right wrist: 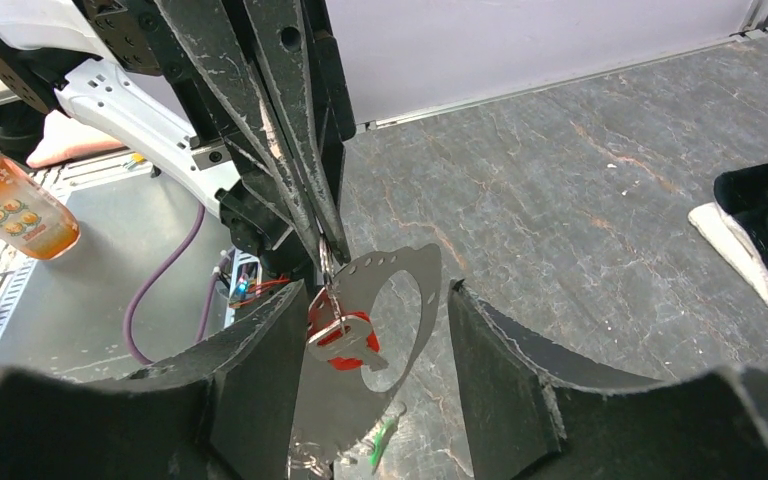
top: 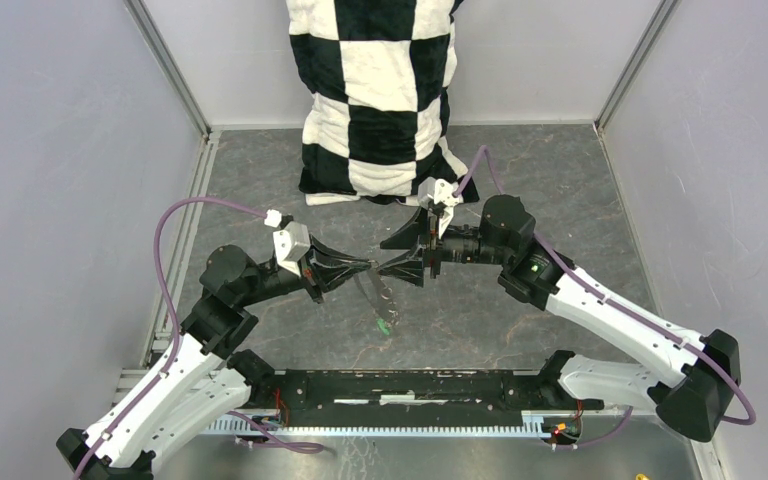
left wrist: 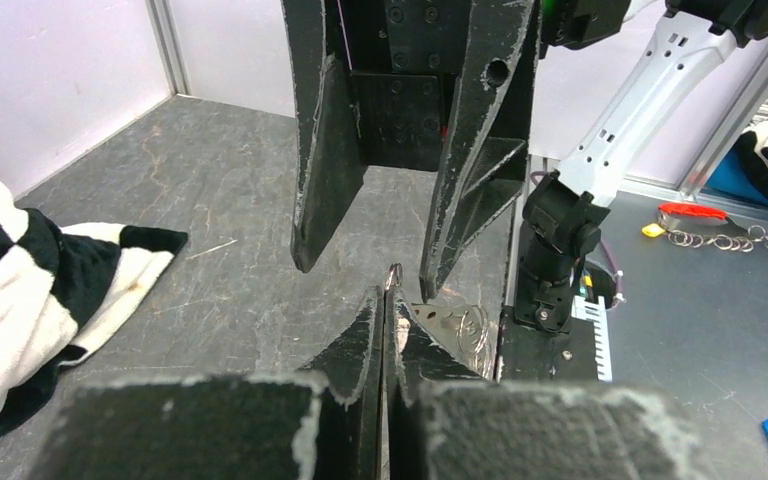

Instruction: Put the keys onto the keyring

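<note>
My left gripper point(top: 368, 264) point(left wrist: 385, 295) is shut on a small link at the top of the keyring point(right wrist: 410, 275), a silvery-grey flat loop with an oval opening that hangs below its tips. The keyring also shows in the top view point(top: 368, 290) and the left wrist view point(left wrist: 450, 322). The red-headed key point(right wrist: 345, 338) hangs from a link against the loop. My right gripper point(top: 400, 255) point(right wrist: 375, 300) is open, one finger on each side of the hanging loop, touching nothing. The green-headed key point(top: 384, 325) point(right wrist: 385, 440) hangs at the bottom of the keyring.
A black-and-white checkered cloth point(top: 380, 90) point(left wrist: 20, 290) point(right wrist: 760, 220) lies at the back of the grey table. An orange bottle point(right wrist: 15, 205) and spare keys with rings point(left wrist: 720, 235) lie off the table beyond the near edge. Walls close in left, right and back.
</note>
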Controlling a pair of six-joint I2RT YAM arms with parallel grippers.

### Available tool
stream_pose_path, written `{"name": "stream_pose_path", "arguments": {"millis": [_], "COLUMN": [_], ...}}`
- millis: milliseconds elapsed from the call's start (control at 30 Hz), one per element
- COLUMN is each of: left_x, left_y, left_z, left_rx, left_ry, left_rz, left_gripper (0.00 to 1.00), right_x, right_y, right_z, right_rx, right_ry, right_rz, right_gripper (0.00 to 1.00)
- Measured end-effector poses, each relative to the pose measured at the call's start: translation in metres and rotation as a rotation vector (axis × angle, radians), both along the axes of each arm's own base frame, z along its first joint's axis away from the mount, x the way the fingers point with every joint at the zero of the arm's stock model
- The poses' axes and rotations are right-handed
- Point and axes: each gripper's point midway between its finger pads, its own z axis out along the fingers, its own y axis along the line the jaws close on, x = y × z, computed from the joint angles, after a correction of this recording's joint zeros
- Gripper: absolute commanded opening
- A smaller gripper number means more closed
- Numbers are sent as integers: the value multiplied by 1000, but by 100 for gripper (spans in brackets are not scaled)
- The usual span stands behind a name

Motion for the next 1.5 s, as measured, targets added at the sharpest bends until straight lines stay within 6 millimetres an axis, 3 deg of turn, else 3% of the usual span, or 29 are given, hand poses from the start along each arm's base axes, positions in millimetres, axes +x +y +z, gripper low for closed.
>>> {"name": "stream_pose_path", "arguments": {"millis": [200,367,433,533,633,833,967,1367,1500], "left_x": [-3,-3,-3,-3,-2,-5,-5,-8,-14], "left_y": [-1,-1,-1,-1,0,-1,-3,-12,-15], "left_z": [-1,-1,-1,-1,-2,-11,-24,-43,-47], "left_rx": [3,3,3,4,6,36,82,213,248], "left_ry": [-1,-1,0,0,3,17,34,46,48], "left_rz": [-18,-19,-19,-20,-15,-37,-52,-164,-226], "left_gripper": [2,2,2,2,2,21,29,31,24], "right_x": [0,-1,-2,-3,-5,-9,-10,-17,-23], "right_y": [1,4,5,7,7,6,2,-3,1], "right_z": [0,-2,-4,-5,-6,-13,-24,-39,-44], "right_rx": [2,2,1,1,1,-33,-100,-260,-311], "right_ry": [0,12,22,33,45,52,62,48,41], "right_rz": [6,20,31,42,55,70,72,114,150], "right_gripper": [52,40,29,0,0,0,0,0,0]}}
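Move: The left fingers hold the keyring at their tips; it lies within 1 cm of that hand point. From the open right hand, the keyring is about 1 cm back, 1 cm left and 1 cm below. Under the keyring hang the red tag, roughly 4 cm below the right hand, the metal plate some 7 cm below it and the green tag about 13 cm below, all about 1 cm back and 1 cm left of it. Right fingers pinch the keyring from the right; left fingers then open while both hands sink about 5 cm. ##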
